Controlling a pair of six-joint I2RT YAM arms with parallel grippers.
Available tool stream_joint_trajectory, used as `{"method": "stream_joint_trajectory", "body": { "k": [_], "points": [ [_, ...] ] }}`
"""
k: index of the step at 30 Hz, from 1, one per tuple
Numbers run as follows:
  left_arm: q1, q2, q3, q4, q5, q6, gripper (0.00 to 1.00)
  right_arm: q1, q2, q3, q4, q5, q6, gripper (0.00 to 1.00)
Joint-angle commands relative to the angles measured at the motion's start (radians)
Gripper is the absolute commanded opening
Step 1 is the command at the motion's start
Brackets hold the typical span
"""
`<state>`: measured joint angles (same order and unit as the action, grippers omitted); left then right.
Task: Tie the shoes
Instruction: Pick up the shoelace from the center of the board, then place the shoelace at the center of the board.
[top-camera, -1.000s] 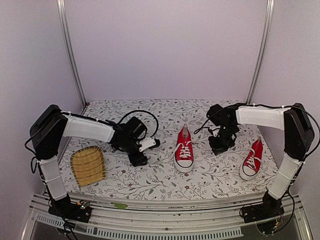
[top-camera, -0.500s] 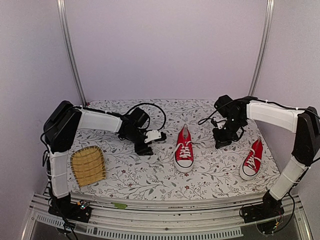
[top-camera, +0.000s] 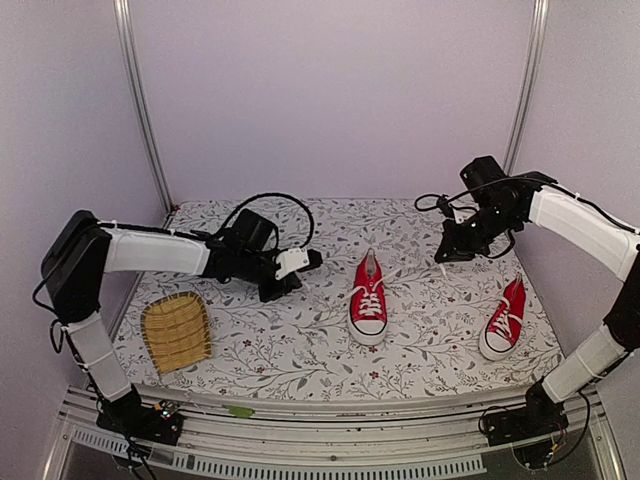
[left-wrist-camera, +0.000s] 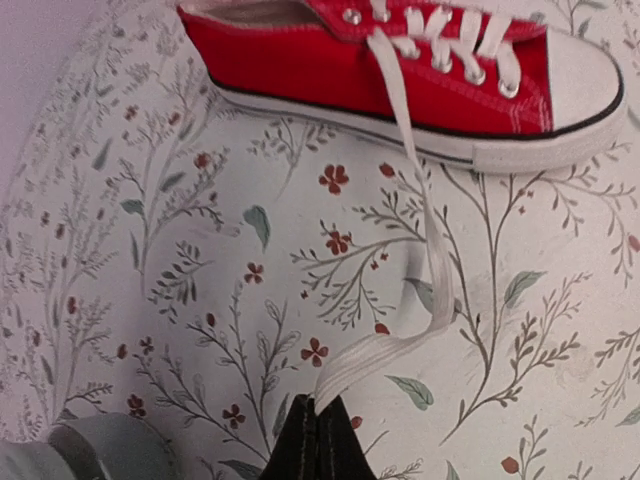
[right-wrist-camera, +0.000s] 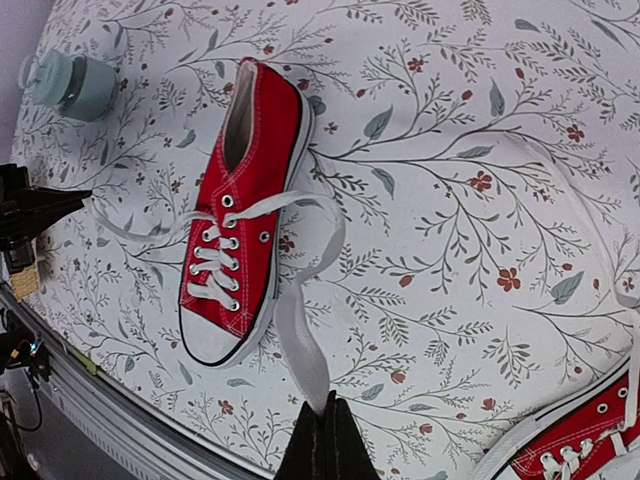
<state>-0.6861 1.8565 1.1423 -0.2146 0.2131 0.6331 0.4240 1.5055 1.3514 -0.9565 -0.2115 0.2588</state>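
Observation:
One of the shoes, a red sneaker (top-camera: 368, 300) with white laces, lies mid-table with its toe toward the near edge. It also shows in the wrist views (left-wrist-camera: 400, 70) (right-wrist-camera: 240, 210). Its left lace (left-wrist-camera: 430, 250) runs out to my left gripper (left-wrist-camera: 318, 410), shut on the lace end, left of the shoe (top-camera: 305, 262). Its right lace (right-wrist-camera: 300, 340) loops away to my right gripper (right-wrist-camera: 325, 410), shut on that end and raised to the shoe's far right (top-camera: 443, 255). The other shoe (top-camera: 503, 320) lies near the right edge (right-wrist-camera: 570, 450).
A woven bamboo tray (top-camera: 176, 332) lies at the near left of the flowered tablecloth (top-camera: 300, 350). A metal rail (top-camera: 320, 440) runs along the near edge. Pale walls close off the back and both sides.
My left gripper has shut on the left lace end beside the middle shoe. The right arm has risen, drawing its lace out.

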Motion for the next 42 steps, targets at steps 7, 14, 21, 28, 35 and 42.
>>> {"method": "stream_joint_trajectory", "body": {
  "k": [7,14,21,28,35,42],
  "points": [
    [-0.109,-0.284,-0.168,0.417,0.067,-0.039,0.00,0.035,-0.007,-0.019,0.427,-0.426,0.010,0.01],
    [-0.142,-0.266,-0.207,0.543,0.126,-0.054,0.00,0.167,0.198,-0.074,0.952,-0.298,0.303,0.01],
    [-0.142,-0.282,-0.259,0.626,0.129,-0.095,0.00,0.291,0.454,0.102,0.934,-0.239,0.281,0.01],
    [-0.119,-0.263,-0.300,0.715,0.117,-0.151,0.00,0.283,0.460,0.192,0.736,-0.254,0.134,0.49],
    [-0.055,-0.201,-0.297,0.945,0.181,-0.310,0.00,0.176,0.266,0.074,0.663,-0.198,-0.107,0.57],
    [-0.048,-0.126,-0.229,1.033,0.177,-0.347,0.00,0.157,0.154,-0.161,1.044,-0.089,-0.502,0.60]
  ]
}}
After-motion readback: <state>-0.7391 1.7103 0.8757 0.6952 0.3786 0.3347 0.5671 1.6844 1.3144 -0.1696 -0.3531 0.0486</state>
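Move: On the far side of the red shoe is where the right hand is bound, already pinching the right lace. The shoe's middle lies about 15 cm to its left, level ahead, some 13 cm below; the left lace's held end is about 32 cm left, 3 cm ahead and 12 cm lower; the second shoe is 18 cm right, 4 cm back and 14 cm below. From the left hand, still holding the left lace, the first shoe is some 17 cm right, about level. Carrying its lace leftward over the red shoe, the right hand arcs about 25 cm, rising first and then dipping beside the left hand, opens there to let the lace go, and draws back some 11 cm right and up, fingers open. The left hand keeps its pinch, lifts its lace about 14 cm and shifts right towards the shoe, its fingers swinging up some 40 degrees to point right. ##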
